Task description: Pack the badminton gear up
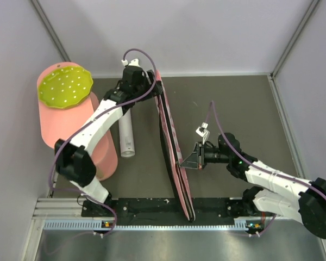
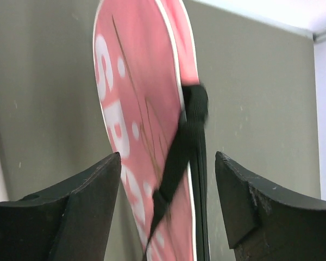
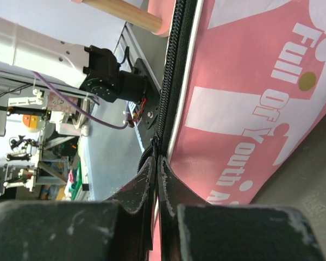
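Note:
The pink racket-shaped bag (image 1: 171, 136) stands on its edge across the middle of the table, head end far and narrow end at the near rail. My left gripper (image 1: 149, 81) is open at the head end. In the left wrist view its jaws stand wide on either side of the bag (image 2: 136, 103) and its black strap (image 2: 187, 136), touching neither. My right gripper (image 1: 185, 162) is at the bag's right side, shut on the zipper pull (image 3: 157, 149) of the black zipper (image 3: 174, 65). A white tube (image 1: 127, 135) lies left of the bag.
A big pink cylinder (image 1: 60, 136) with a yellow-green dotted disc (image 1: 65, 86) lies along the left wall, under my left arm. Grey walls enclose the dark table. A black rail (image 1: 152, 206) runs along the near edge.

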Controlling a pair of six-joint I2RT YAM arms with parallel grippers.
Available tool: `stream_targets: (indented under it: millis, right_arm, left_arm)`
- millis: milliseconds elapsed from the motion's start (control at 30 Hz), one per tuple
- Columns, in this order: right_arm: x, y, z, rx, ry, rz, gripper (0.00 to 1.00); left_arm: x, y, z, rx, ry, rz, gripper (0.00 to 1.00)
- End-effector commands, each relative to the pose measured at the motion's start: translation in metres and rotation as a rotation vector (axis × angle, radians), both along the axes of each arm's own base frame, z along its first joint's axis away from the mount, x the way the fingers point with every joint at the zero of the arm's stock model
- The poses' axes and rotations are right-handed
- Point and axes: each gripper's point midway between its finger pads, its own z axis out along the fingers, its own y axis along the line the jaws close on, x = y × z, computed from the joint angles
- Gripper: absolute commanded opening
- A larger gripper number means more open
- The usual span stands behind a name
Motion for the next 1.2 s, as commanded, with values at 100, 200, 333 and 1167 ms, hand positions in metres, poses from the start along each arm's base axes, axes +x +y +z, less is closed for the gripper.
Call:
stream_targets:
  millis: [100,200,333,1167]
  right_arm:
    - [0.012,0.013,0.030,0.062,-0.096,0.010,0.00]
    - [0.012,0.013,0.033,0.064,-0.101,0.008,0.00]
    - [0.010,0.013,0.035,0.066,-0.104,0.017,0.00]
    - [-0.015,-0.001,0.044,0.056,-0.158,0.048,0.00]
  left_arm:
    - [-0.112,-0.001,0.000,0.088,0.062,-0.141,0.73]
    - [-0.148,-0.014,-0.022,0.108,0.110,-0.197,0.73]
    - [-0.180,-0.041,-0.039,0.117,0.141,-0.255,0.73]
    - [-0.077,-0.029,-0.025,0.167,0.041,0.009,0.00]
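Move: The spot on the bag's top zip edge that the open left hand will grip lies about 17 cm back, 6 cm right and 9 cm below it; the white tube lies some 20 cm left, 6 cm back and 22 cm below, and the zip pull 32 cm back, 9 cm right. From the right hand, pinching that pull, the bag's near end is about 22 cm back, 6 cm right and 5 cm below. Left swings back about 19 cm, sinks, pinches the bag's edge, draws the bag forward; right keeps zip pull. ##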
